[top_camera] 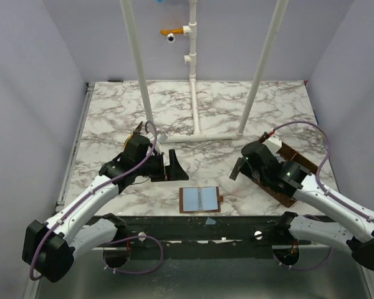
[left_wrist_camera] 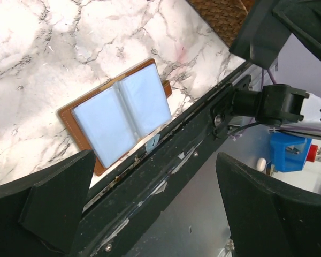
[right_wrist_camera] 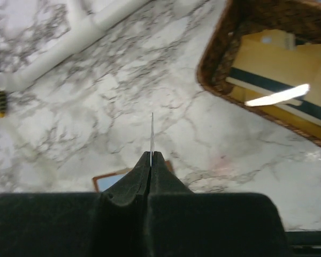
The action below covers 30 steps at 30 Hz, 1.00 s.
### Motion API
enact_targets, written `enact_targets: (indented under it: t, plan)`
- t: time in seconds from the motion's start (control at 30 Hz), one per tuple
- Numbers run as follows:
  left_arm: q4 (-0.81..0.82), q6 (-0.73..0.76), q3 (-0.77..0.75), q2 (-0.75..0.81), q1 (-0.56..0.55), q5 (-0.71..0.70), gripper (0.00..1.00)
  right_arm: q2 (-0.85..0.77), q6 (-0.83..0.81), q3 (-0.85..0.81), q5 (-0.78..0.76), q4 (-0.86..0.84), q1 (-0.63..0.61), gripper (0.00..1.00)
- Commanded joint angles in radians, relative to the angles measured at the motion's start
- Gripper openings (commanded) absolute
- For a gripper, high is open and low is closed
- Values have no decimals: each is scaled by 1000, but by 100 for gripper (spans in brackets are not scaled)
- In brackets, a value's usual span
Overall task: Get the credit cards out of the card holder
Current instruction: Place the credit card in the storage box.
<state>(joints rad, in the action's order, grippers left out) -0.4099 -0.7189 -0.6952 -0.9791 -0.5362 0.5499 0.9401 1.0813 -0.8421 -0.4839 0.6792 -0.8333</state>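
Observation:
The card holder [top_camera: 200,200] lies open and flat near the table's front edge, its blue-grey pockets [left_wrist_camera: 123,115] facing up. My left gripper [top_camera: 174,166] hangs open a little behind and left of it, with nothing between its fingers [left_wrist_camera: 53,198]. My right gripper [right_wrist_camera: 151,154] is shut on a thin credit card [right_wrist_camera: 152,134] seen edge-on as a pale line. It is above the table to the right of the holder [right_wrist_camera: 109,179]. Yellowish cards [right_wrist_camera: 278,69] lie in the woven basket [right_wrist_camera: 211,69].
The brown basket [top_camera: 297,163] sits at the right, partly under my right arm. A white pipe frame [top_camera: 196,134] stands mid-table. A small brush-like tool [top_camera: 138,129] lies behind my left arm. A pale blue scrap [top_camera: 210,220] rests on the black front rail [left_wrist_camera: 150,176].

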Motion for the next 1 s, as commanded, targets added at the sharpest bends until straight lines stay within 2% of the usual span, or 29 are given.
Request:
enact_targets:
  t: [0.0, 0.07, 0.2, 0.5, 0.73, 0.97]
  plan:
    - [-15, 57, -30, -2, 1, -26, 98, 69, 16, -47, -174, 235, 64, 1]
    - [-5, 62, -29, -9, 1, -16, 98, 87, 5, -57, -198, 273, 112, 1]
    - [15, 68, -26, -29, 1, 12, 99, 107, -65, -66, -197, 311, 289, 1]
    - [62, 75, -15, -55, 1, 54, 98, 145, -250, -125, -154, 306, 657, 1]
    - [83, 82, -3, -59, 0, 68, 98, 179, -361, -135, -27, 274, 885, 1]
    - [105, 82, 0, -62, 1, 81, 98, 241, -385, -148, 2, 296, 935, 1]
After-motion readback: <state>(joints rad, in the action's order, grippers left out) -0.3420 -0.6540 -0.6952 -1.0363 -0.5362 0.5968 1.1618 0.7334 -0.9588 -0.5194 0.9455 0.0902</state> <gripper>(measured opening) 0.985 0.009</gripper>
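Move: The right hand holds the black credit card; the storage box's near-right compartment, with the black cards, lies about 24 cm to its right, roughly level with it in reach and some 13 cm below. Of that compartment, the yellow-card compartment is some 12 cm left and 6 cm farther out, the white-card one 6 cm left and 11 cm farther. The card holder lies 12 cm left of the right hand, 7 cm nearer. From the left hand, the compartment is about 45 cm right, 6 cm ahead. Keeping the black credit card pinched edge-on in its shut fingers, the right hand swings about 25 cm to the right, away from the card holder and across the storage box, sinking some 4 cm on the whole. The wrist turns clockwise nearly 40 degrees and tips its fingers further down, and the hand slows to arrive above the near-right compartment with the black cards, not yet touching box or cards. ##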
